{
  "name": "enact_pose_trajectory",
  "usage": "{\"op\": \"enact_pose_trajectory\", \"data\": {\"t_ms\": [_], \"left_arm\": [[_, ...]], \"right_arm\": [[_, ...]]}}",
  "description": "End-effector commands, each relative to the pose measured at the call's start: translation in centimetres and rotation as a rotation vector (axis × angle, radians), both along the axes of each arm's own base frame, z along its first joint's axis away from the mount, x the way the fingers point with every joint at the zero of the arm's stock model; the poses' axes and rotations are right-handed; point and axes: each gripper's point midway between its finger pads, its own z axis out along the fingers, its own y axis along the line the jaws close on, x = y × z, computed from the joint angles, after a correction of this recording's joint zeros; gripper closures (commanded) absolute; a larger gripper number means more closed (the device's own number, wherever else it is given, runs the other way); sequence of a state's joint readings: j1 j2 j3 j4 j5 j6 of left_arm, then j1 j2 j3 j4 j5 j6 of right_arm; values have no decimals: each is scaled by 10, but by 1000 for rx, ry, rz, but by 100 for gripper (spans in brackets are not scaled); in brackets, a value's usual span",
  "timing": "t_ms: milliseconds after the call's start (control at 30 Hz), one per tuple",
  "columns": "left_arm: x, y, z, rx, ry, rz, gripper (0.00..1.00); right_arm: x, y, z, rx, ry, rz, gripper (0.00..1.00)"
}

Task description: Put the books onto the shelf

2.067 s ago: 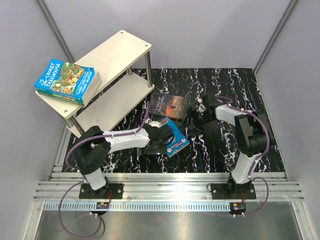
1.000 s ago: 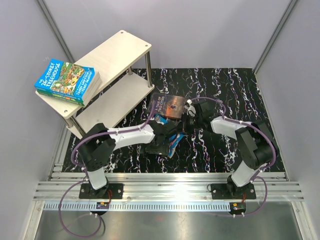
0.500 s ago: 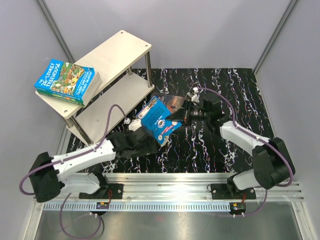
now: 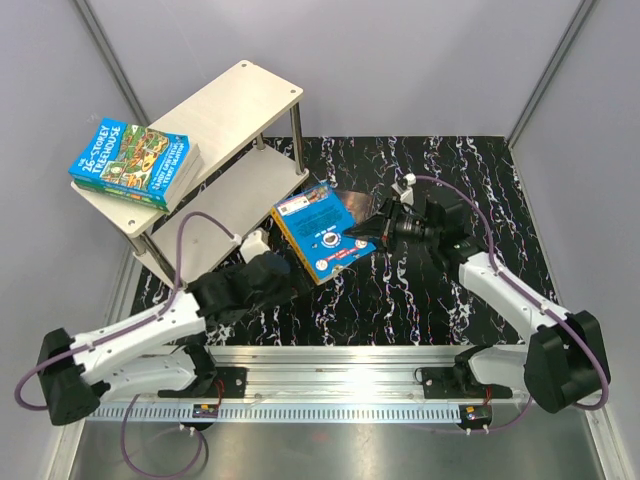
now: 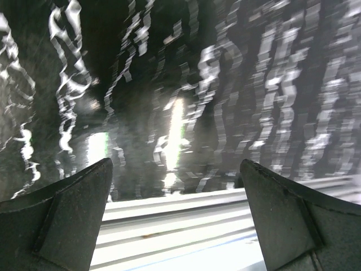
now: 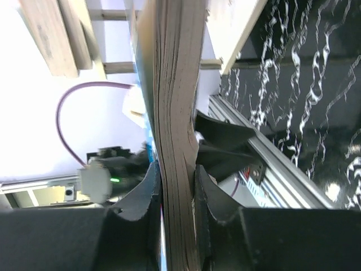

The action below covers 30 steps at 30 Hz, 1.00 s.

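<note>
My right gripper is shut on the right edge of a blue-covered book and holds it tilted in the air above the black marbled mat, just right of the shelf. In the right wrist view the book's page edge stands between both fingers. A dark-covered book lies on the mat, mostly hidden behind the blue one. A stack of green and blue Treehouse books rests on the left end of the shelf's top board. My left gripper is open and holds nothing, over the mat in front of the shelf.
The shelf's lower board is bare. Grey walls close in the left, back and right. A metal rail runs along the front edge of the mat. The shelf boards show just beyond the held book in the right wrist view.
My right gripper has lifted the blue book off the mat and carried it left toward the shelf. My left gripper has risen higher above the mat.
</note>
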<state>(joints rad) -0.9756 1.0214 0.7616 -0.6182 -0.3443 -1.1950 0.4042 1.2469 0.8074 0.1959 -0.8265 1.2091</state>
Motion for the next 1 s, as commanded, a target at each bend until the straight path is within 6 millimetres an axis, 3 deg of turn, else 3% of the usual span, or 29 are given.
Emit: {"op": "enact_pose_trajectory", "data": {"t_ms": [0, 100, 233, 400, 633, 700, 767, 967], "left_arm": [[19, -3, 70, -148, -159, 68, 1], [20, 2, 93, -192, -196, 87, 1], [21, 5, 116, -199, -230, 83, 1], [25, 0, 112, -170, -223, 76, 1], [41, -26, 102, -167, -216, 69, 1], [49, -33, 103, -161, -225, 74, 1], [55, -38, 114, -175, -246, 79, 1], [81, -47, 135, -225, -287, 128, 1]], "right_arm": [[-15, -5, 23, -5, -44, 38, 100], [-10, -15, -2, -91, 38, -8, 100], [-5, -21, -6, -93, 60, -36, 100], [-4, -17, 6, -39, 71, -8, 100], [-9, -9, 54, 161, 8, 56, 100], [-14, -8, 55, 203, 78, 98, 100], [-18, -8, 65, 253, 50, 133, 100], [-28, -10, 63, 311, 125, 184, 100]]}}
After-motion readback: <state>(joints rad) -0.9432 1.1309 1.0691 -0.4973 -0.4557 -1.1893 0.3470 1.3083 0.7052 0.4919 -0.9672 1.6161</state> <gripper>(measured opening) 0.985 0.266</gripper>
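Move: The blue book is already clamped in the right fingers, its middle about 9 cm left of that hand and roughly level with it. From the open, empty left hand, the book's middle is about 7 cm ahead, 7 cm to the right and 11 cm above. A Tale of Two Cities lies on the table some 25 cm ahead of the left hand, 10 cm right and 12 cm below; the lower shelf board is about 20 cm ahead, 18 cm left and 5 cm lower. Raise the left gripper about 12 cm, mostly straight up at first, then also forward and to the right towards the left part of the held blue book, fingers wide open and tips tilting up some 20 degrees. Keep the right grip on the book; let that hand dip about 3 cm and come back up, then roll it some 20 degrees so the book's far edge goes down. ##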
